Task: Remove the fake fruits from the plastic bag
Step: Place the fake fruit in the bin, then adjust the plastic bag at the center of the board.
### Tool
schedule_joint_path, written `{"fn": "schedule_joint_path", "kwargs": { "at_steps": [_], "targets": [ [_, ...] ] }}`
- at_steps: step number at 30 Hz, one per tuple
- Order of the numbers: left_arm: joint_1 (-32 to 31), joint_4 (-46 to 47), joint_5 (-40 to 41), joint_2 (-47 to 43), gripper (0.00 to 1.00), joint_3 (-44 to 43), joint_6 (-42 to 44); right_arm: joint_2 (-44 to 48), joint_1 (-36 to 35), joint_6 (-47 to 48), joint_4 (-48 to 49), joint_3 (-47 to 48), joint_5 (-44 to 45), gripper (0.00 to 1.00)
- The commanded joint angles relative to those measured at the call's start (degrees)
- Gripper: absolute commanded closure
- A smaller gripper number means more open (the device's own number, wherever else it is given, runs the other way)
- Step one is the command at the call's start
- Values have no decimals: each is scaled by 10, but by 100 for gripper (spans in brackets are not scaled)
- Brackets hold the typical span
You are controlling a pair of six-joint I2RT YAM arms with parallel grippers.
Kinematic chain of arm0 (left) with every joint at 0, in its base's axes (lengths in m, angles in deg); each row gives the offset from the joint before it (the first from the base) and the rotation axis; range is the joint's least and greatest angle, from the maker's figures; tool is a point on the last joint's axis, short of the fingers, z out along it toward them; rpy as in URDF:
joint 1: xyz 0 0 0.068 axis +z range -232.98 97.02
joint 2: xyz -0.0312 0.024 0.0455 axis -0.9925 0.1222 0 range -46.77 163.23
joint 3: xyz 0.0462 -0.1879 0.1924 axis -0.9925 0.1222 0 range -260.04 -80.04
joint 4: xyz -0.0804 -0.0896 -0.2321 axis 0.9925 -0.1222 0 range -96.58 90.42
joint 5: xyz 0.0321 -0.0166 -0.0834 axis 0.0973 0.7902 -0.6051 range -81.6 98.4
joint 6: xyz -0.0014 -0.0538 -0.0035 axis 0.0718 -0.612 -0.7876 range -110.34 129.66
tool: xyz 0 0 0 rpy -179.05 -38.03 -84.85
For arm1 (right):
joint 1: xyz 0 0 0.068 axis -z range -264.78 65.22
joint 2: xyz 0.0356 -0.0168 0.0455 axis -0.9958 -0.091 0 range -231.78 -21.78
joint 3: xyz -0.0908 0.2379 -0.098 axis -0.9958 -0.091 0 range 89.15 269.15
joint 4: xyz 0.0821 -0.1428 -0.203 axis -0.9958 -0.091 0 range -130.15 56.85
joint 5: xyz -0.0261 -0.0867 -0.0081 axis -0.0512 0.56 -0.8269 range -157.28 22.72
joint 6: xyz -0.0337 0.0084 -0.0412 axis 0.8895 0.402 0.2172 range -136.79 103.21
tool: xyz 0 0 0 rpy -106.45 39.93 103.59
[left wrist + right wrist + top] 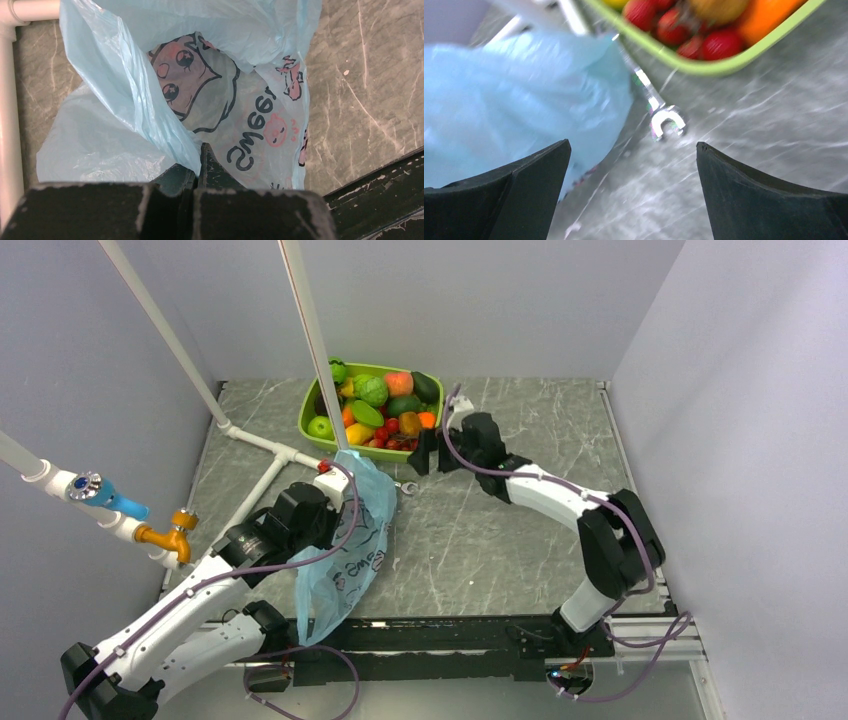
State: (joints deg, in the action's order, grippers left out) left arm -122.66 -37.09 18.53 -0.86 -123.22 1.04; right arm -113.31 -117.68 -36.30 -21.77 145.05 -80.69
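The light blue plastic bag point(345, 560) hangs limp from my left gripper point(343, 488) down toward the table's near edge. In the left wrist view the left gripper point(202, 157) is shut on a fold of the plastic bag point(240, 115), whose printed cartoon faces show; no fruit shows inside it. Fake fruits point(398, 383) fill the lime-green tray point(308, 418) at the back. My right gripper point(430, 450) hovers open and empty by the tray's front edge, right of the bag's top. The right wrist view shows the right gripper point(631, 150) over bare table, with the bag point(514, 100) to its left.
A small metal wrench point(405, 485) point(664, 120) lies on the table between the bag and the tray point(704, 65). White pipes point(250, 435) cross the back left. A blue and orange tap point(120, 510) sticks out at the left wall.
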Motion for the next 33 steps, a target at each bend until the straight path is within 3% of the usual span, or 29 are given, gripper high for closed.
{"fn": "schedule_joint_path", "kwargs": {
  "at_steps": [1, 6, 12, 16, 20, 22, 23, 25, 29, 33],
  "targets": [
    [-1, 16, -15, 6, 100, -22, 7, 67, -28, -45, 141, -105, -142, 1],
    [-1, 14, -9, 7, 100, -22, 7, 82, -147, -17, 170, -115, -60, 1],
    [-1, 8, 9, 4, 100, -24, 1, 40, -189, -22, 92, -35, 129, 3],
    [-1, 6, 12, 0, 99, -23, -2, 16, -190, -17, 73, -2, 144, 28],
    [-1, 8, 16, -9, 79, -23, -2, 30, -190, -27, 85, -29, 162, 78],
    [-1, 8, 19, -12, 69, -23, -3, 54, -189, -31, 88, -54, 181, 93],
    [-1, 7, 20, -13, 51, -23, -3, 68, -189, -32, 87, -68, 196, 99],
    [-1, 6, 23, -14, 40, -23, -4, 100, -185, -30, 82, -98, 229, 100],
    [-1, 3, 30, -18, 30, -25, -5, 180, -155, -30, 61, -159, 280, 100],
    [-1, 2, 46, -33, 20, -25, -8, 271, -82, -34, 5, -204, 314, 100]
  ]
}}
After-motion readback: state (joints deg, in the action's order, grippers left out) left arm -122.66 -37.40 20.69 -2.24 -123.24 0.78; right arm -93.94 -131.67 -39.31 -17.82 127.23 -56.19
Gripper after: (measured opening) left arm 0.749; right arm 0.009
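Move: The light-blue plastic bag hangs from the shut left fingers, and its near-side rim bulges to about 8 cm behind and 8 cm left of the open right hand, roughly level with it. That rim is some 8 cm ahead and 11 cm right of the left hand. From the right hand, the wrench head lies about 3 cm ahead, 4 cm left and 14 cm below; the green bin's middle is about 18 cm ahead, 13 cm left and 12 cm lower. The bag's rim is taken over from the left hand: the right hand, open, sweeps back some 13 cm and left 9 cm, turning about 20 degrees counter-clockwise, then eases forward and up and pinches the plastic. It then draws the rim about 11 cm to the right, turning back clockwise, while the left fingers, nearly in place, open wide and release their pinch. ##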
